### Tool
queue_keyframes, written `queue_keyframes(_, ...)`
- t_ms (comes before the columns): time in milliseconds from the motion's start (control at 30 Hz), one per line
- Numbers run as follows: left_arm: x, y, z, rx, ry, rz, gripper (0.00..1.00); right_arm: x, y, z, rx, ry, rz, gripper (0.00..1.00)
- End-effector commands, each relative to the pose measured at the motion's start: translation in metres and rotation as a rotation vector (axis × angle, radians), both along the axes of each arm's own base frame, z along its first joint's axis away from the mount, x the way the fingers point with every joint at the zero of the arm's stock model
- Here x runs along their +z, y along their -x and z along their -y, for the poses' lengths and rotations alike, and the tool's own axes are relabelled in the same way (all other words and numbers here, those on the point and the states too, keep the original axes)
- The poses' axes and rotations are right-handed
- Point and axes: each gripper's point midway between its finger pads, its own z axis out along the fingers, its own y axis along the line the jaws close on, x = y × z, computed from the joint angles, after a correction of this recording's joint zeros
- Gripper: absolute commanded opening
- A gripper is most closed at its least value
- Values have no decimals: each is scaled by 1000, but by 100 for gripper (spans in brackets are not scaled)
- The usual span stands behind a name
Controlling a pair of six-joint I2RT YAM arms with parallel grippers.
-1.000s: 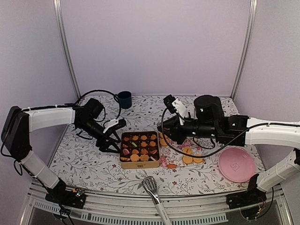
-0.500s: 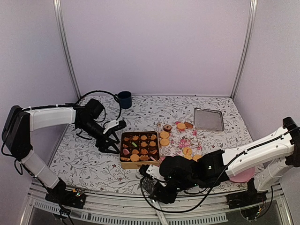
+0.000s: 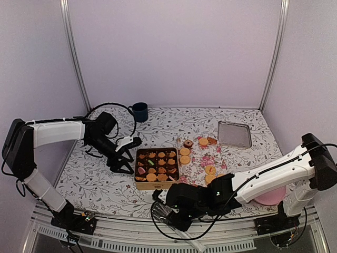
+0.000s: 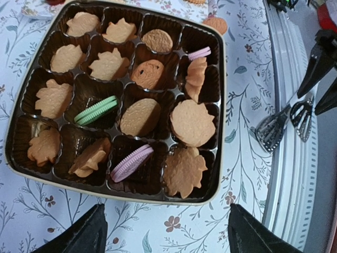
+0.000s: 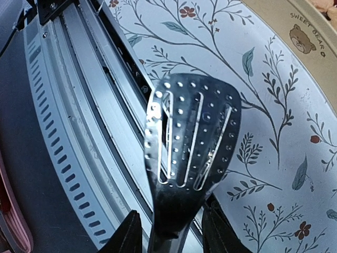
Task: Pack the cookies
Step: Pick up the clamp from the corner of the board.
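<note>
The cookies fill a gold box with a brown compartment tray (image 3: 157, 167) (image 4: 221, 105): mostly golden biscuits (image 4: 192, 122), a green one (image 4: 95, 109) and pink ones (image 4: 131, 163). More loose cookies (image 3: 185, 152) lie on the floral cloth right of the box. My left gripper (image 3: 122, 163) (image 4: 167, 234) stands open just left of the box, holding nothing. At the table's front edge my right gripper (image 3: 171, 219) (image 5: 174, 234) straddles the neck of metal slotted tongs (image 5: 192, 132) (image 3: 164, 210). A sliver of gap shows at its left finger.
A pink plate (image 3: 273, 198) sits at the front right, partly behind the right arm. A metal tray (image 3: 234, 133) lies at the back right and a blue cup (image 3: 140, 112) at the back left. The aluminium table rail (image 5: 79, 132) runs under the tongs.
My right arm swung from the middle of the table, above the loose cookies, down to the front edge and onto the tongs. The left arm stayed put.
</note>
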Motion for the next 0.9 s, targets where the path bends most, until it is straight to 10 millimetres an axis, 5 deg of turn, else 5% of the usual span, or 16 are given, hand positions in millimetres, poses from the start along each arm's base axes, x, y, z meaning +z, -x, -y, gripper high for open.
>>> queue_keyframes(0, 7, 2, -3, -8, 3, 24, 79, -11, 0, 20, -42, 76, 2, 37)
queue_keyframes(433, 14, 1, -4, -13, -3, 34, 79, -19, -6, 52, -106, 233, 96, 43)
queue_keyframes(667, 20, 4, -5, -32, -2, 40, 79, -3, -15, 51, -133, 196, 152, 23)
queue_keyframes(800, 24, 13, -3, -70, 14, 34, 79, -7, -15, 50, -125, 202, 157, 0)
queue_keyframes(867, 27, 22, 1, -106, 30, 32, 79, -8, -15, 50, -124, 201, 157, 0)
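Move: The clamp lies across the front rail under the right hand. Its middle is about 5 cm right of that hand, 2 cm back and 3 cm below, and its slotted head shows past the fingertips. The cookie box is centred roughly 18 cm ahead and 5 cm left of the right hand; the nearest round cookie on the floral board is some 15 cm ahead and 15 cm right. From the left hand, the clamp is around 21 cm back and 21 cm right. The right hand, its fingers already part open around the clamp's neck, slides about 5.5 cm to the right along the clamp towards its middle and sinks some 2 cm, rolling about 15 degrees so that its left side drops. As it eases to a stop, drifting barely a centimetre forward, the part-open fingers close fully and pinch one thin leg of the clamp, with the other leg left outside the grip. ##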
